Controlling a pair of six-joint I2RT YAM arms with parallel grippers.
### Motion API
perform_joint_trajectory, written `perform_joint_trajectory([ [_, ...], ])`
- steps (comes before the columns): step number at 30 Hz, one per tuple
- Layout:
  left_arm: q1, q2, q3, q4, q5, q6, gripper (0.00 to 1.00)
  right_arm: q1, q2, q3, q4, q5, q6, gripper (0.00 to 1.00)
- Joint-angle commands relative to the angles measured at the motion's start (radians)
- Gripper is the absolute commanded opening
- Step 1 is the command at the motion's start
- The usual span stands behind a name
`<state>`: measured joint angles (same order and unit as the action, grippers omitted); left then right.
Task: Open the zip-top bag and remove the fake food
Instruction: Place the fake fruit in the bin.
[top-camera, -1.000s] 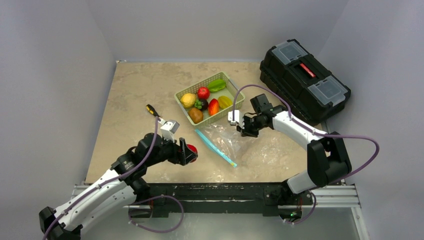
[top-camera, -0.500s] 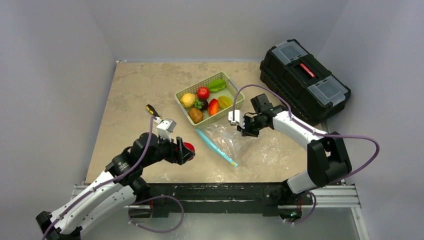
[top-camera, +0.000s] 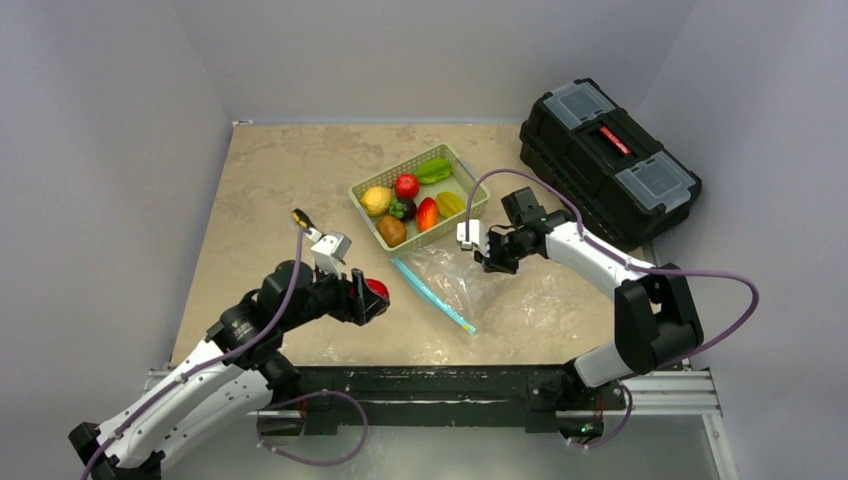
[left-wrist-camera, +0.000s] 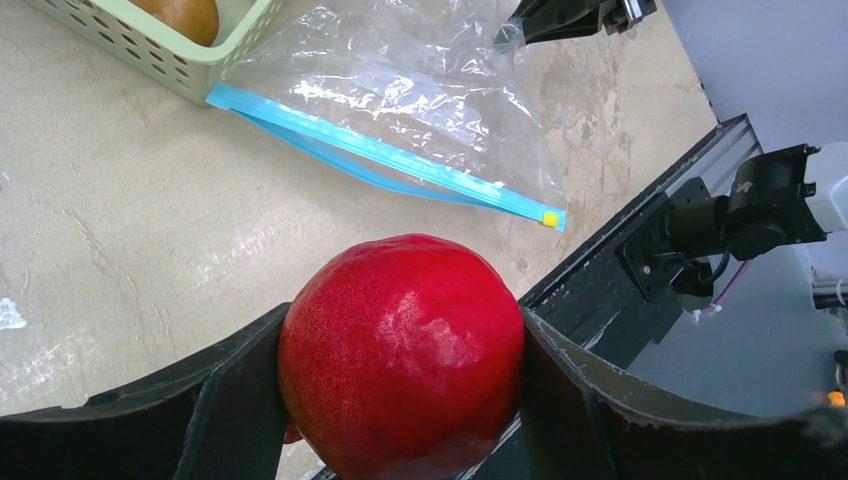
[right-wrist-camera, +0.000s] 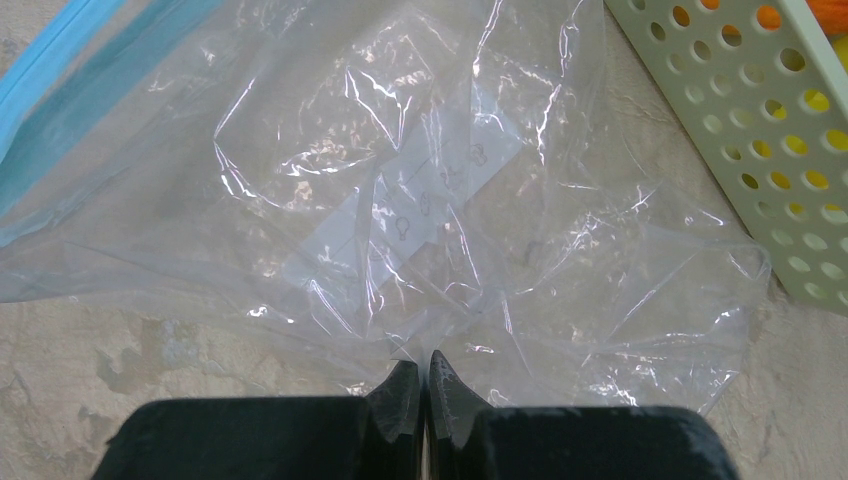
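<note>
My left gripper (left-wrist-camera: 402, 325) is shut on a glossy red fruit (left-wrist-camera: 400, 370), a piece of the fake food, held well above the table left of the bag, where the top view shows the fruit (top-camera: 376, 291). The zip-top bag (top-camera: 452, 275) lies flat and crinkled, and its light-blue zipper strip (top-camera: 432, 295) faces the left arm. My right gripper (right-wrist-camera: 422, 375) is shut on the bag's (right-wrist-camera: 400, 200) far edge, opposite the zipper. More fake food (top-camera: 406, 185) fills the green basket (top-camera: 468, 175) behind the bag.
A black toolbox (top-camera: 608, 160) stands at the back right. A yellow-and-black-handled screwdriver (top-camera: 300, 219) lies just behind my left arm. The basket's wall (right-wrist-camera: 740, 150) is close to the right gripper, behind it and to the left. The table's near edge with its black rail (top-camera: 450, 385) runs below the bag.
My left gripper has risen slightly with the red fruit. The right gripper and the bag have stayed put.
</note>
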<state>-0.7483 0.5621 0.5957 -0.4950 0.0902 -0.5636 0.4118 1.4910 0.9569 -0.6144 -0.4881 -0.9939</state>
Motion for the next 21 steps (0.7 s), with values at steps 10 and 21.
perform_joint_trajectory([
  [10, 0.057, 0.079, 0.095, 0.062, -0.012, 0.057, 0.00, -0.003, -0.006, 0.016, -0.011, -0.002, -0.012, 0.00],
  [21, 0.250, 0.182, 0.098, 0.222, 0.199, 0.023, 0.00, -0.002, 0.002, 0.019, -0.017, -0.006, -0.012, 0.00],
])
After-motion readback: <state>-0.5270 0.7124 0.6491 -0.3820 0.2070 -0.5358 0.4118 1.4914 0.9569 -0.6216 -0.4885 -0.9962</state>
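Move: The left hand holds the red fruit; the bin's middle lies about 25 cm ahead, 11 cm to its right and 10 cm below. The brown fruit in the bin is some 18 cm ahead and 4 cm right, the bag about 5 cm ahead and 17 cm right, 12 cm down. From the right hand, the bin is about 15 cm ahead, 14 cm left and roughly level. Keeping its grip on the red fruit, the left hand speeds up forward towards the bin, about 5 cm. ##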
